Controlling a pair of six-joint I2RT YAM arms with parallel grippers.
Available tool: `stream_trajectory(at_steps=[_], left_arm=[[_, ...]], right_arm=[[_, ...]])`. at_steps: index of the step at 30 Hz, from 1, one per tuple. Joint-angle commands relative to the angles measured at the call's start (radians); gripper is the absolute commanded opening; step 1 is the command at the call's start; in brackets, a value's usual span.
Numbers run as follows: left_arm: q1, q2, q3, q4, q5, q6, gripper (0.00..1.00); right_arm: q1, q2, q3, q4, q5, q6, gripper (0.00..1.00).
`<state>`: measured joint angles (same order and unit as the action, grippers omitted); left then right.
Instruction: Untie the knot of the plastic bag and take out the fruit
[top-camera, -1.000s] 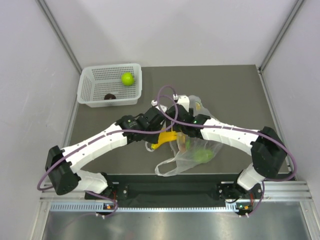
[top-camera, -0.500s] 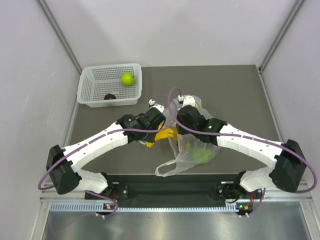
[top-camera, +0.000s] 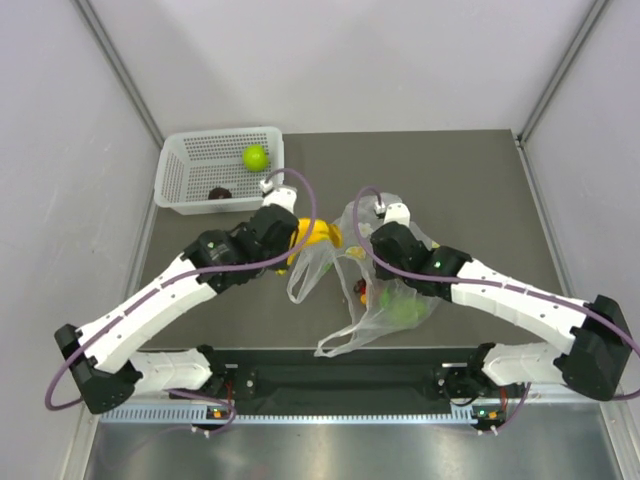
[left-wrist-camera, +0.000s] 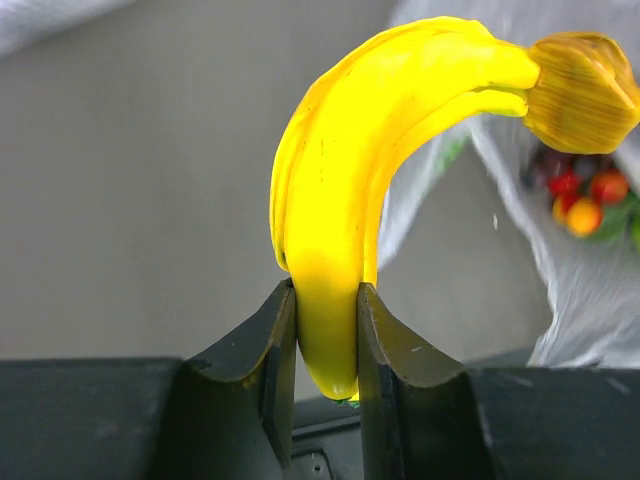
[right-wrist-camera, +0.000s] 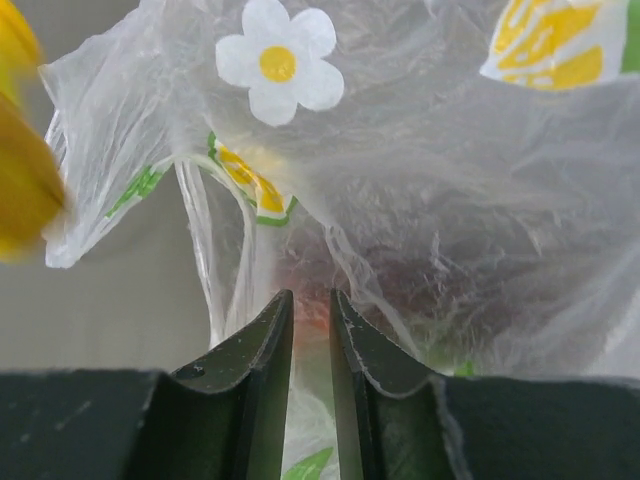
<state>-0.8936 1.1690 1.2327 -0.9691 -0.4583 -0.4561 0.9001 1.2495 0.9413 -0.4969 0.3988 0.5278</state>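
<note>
My left gripper (top-camera: 301, 240) is shut on the yellow bananas (top-camera: 320, 236) and holds them in the air just left of the plastic bag (top-camera: 395, 285). In the left wrist view the bananas (left-wrist-camera: 345, 170) stand upright between my fingers (left-wrist-camera: 327, 320). My right gripper (top-camera: 358, 246) pinches the bag's upper left edge and holds it up; its jaws (right-wrist-camera: 311, 310) are nearly closed on thin film (right-wrist-camera: 450, 200). A green apple (top-camera: 404, 309) and small orange-red fruits (top-camera: 362, 291) lie inside the bag. No knot shows; a loose handle loop (top-camera: 335, 343) lies at the front.
A white perforated basket (top-camera: 172, 178) stands at the back left with a smaller green fruit (top-camera: 256, 157) and a dark grape bunch (top-camera: 219, 194) in it. The black table edge (top-camera: 350, 362) runs just in front of the bag.
My left gripper has lifted the bananas out of the bag and moved them back and left. My right gripper has shifted right and forward, holding the bag's edge.
</note>
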Motion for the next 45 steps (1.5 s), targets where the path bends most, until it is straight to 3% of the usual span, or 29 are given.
stream_trajectory(at_steps=[1, 8, 16, 25, 34, 35, 40, 42, 45], left_arm=[[0.059, -0.017, 0.102, 0.105, -0.098, 0.046, 0.0], [0.39, 0.162, 0.227, 0.328, -0.002, 0.161, 0.0], [0.637, 0.406, 0.373, 0.415, 0.041, 0.188, 0.0], [0.702, 0.607, 0.424, 0.397, 0.046, 0.227, 0.0], [0.719, 0.672, 0.412, 0.388, 0.052, 0.224, 0.0], [0.719, 0.673, 0.413, 0.386, 0.052, 0.223, 0.12], [0.719, 0.676, 0.416, 0.376, 0.03, 0.231, 0.54], [0.719, 0.672, 0.418, 0.371, 0.03, 0.223, 0.69], [0.719, 0.637, 0.407, 0.374, 0.03, 0.215, 0.8]], right_arm=[[-0.007, -0.082, -0.019, 0.015, -0.011, 0.009, 0.22], [-0.006, -0.134, -0.035, 0.031, -0.084, -0.035, 0.27], [-0.004, -0.137, -0.03, 0.026, -0.152, -0.061, 0.33], [-0.001, -0.167, -0.024, 0.009, -0.144, -0.072, 0.46], [-0.001, -0.193, -0.021, -0.025, -0.129, -0.071, 0.59], [-0.004, -0.19, -0.019, -0.026, -0.127, -0.071, 0.61], [-0.003, -0.167, 0.01, -0.045, -0.123, -0.075, 0.66], [-0.003, -0.159, 0.025, -0.068, -0.117, -0.078, 0.68], [-0.003, -0.163, 0.036, -0.092, -0.107, -0.083, 0.7]])
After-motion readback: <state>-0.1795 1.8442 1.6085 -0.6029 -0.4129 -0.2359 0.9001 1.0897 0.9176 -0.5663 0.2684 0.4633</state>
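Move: The left hand holds the banana by its end. The white basket's middle lies about 33 cm ahead and 22 cm to the left, some 9 cm lower; in it, the green apple is about 35 cm ahead and 11 cm left, the dark fruit 26 cm ahead and 22 cm left. The bag is roughly 31 cm to the right, about level. From the right hand, the bag's middle is just below, about 2 cm back and 4 cm right. Swing the left gripper with the banana away from the bag, some 25 cm forward and 15 cm left, arching up about 7 cm and then sinking about 12 into the near right part of the basket, turning the wrist some 30 degrees counter-clockwise. Hold there and open the fingers to let go. Meanwhile ease the right gripper back and slightly up over the bag, spreading its fingers. ##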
